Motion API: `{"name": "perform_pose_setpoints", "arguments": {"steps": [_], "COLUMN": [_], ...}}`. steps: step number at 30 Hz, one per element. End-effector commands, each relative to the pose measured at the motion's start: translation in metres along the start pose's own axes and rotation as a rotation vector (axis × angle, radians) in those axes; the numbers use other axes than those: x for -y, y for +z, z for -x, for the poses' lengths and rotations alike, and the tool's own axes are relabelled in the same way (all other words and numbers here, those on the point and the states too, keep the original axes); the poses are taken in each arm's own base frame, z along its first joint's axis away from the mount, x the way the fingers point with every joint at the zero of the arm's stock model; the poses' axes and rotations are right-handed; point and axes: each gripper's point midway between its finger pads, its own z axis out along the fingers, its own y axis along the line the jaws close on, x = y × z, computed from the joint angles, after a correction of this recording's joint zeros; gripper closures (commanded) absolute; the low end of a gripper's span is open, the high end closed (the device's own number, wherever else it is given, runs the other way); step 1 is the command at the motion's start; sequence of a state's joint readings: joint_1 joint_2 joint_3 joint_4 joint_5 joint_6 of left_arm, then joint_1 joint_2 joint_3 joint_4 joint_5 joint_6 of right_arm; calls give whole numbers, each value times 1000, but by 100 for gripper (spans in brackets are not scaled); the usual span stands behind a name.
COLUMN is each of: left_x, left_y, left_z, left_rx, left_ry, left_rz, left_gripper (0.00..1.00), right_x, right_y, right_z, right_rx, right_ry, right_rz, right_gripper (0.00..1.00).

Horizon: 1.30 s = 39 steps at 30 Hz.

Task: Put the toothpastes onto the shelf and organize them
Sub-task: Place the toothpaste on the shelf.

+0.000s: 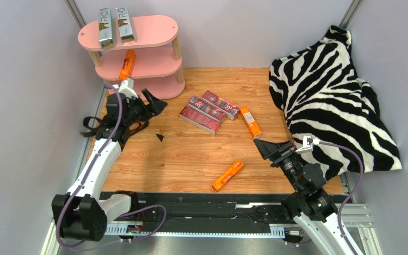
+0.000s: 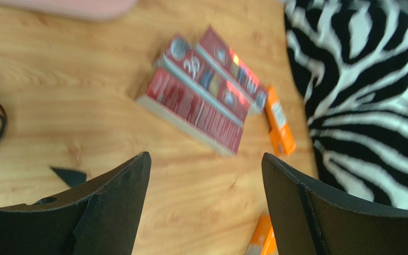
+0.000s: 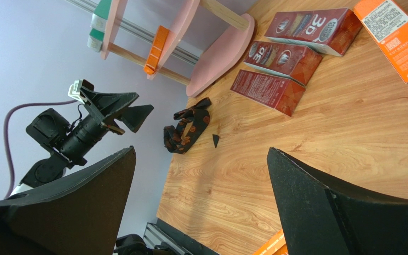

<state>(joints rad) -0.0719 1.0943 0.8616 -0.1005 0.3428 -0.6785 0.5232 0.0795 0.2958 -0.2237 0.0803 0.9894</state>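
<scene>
The pink shelf (image 1: 153, 32) stands at the back left. Two silver-grey toothpastes (image 1: 105, 27) (image 1: 124, 24) lie on its top board, and an orange one (image 1: 127, 65) on the middle board. Three dark red cartons (image 1: 206, 111) lie side by side mid-table, with an orange carton (image 1: 250, 122) at their right. Another orange carton (image 1: 228, 176) lies near the front edge. My left gripper (image 1: 155, 103) hangs open and empty in front of the shelf, facing the red cartons (image 2: 201, 90). My right gripper (image 1: 264, 147) is open and empty beside the cloth, with the near orange carton just below it.
A zebra-print cloth (image 1: 334, 90) covers the right side of the table. A black strap (image 1: 91, 127) lies by the left arm, and a small black triangular scrap (image 1: 159, 137) on the wood. Grey walls close in on the left, back and right.
</scene>
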Motion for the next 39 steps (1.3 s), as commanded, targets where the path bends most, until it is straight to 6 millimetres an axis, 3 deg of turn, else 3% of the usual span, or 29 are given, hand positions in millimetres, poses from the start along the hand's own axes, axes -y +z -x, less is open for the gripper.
{"name": "perform_pose_setpoints", "arguments": {"steps": [1, 10, 23, 26, 34, 39], "left_x": [14, 66, 88, 86, 112, 119], "left_y": [-10, -11, -34, -38, -49, -52], "left_z": [-51, -155, -281, -289, -319, -343], "left_rx": [-203, -474, -780, -791, -842, -898], "left_ry": [192, 410, 633, 651, 701, 727], "left_rz": [-9, -140, -168, -143, -209, -221], "left_gripper": [15, 16, 17, 17, 17, 17], "right_x": [-6, -2, 4, 7, 9, 10], "right_y": [-2, 3, 2, 3, 1, -3], "right_z": [5, -5, -8, -8, -8, -5], "right_rx": [0, -49, -48, -45, -42, -30], "right_ry": [-21, -6, 2, 2, 1, 2], "right_rz": [-11, -26, -41, -44, -54, -59], "right_gripper": [0, 0, 0, 0, 0, 0]}}
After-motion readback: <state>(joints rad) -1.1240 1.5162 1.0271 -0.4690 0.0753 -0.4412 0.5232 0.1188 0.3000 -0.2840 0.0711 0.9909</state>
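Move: The front orange toothpaste lies about 21 cm back and 26 cm right of the left hand, some 22 cm below. Also down on the table, the red toothpastes sit about 6 cm ahead and 18 cm right, and the far orange toothpaste level with it and 34 cm right. From the right hand the front orange toothpaste is roughly 5 cm back, 13 cm left and 21 cm down. Open left hand swings some 23 cm back and right, 15 down, turning clockwise, towards the front orange toothpaste. ##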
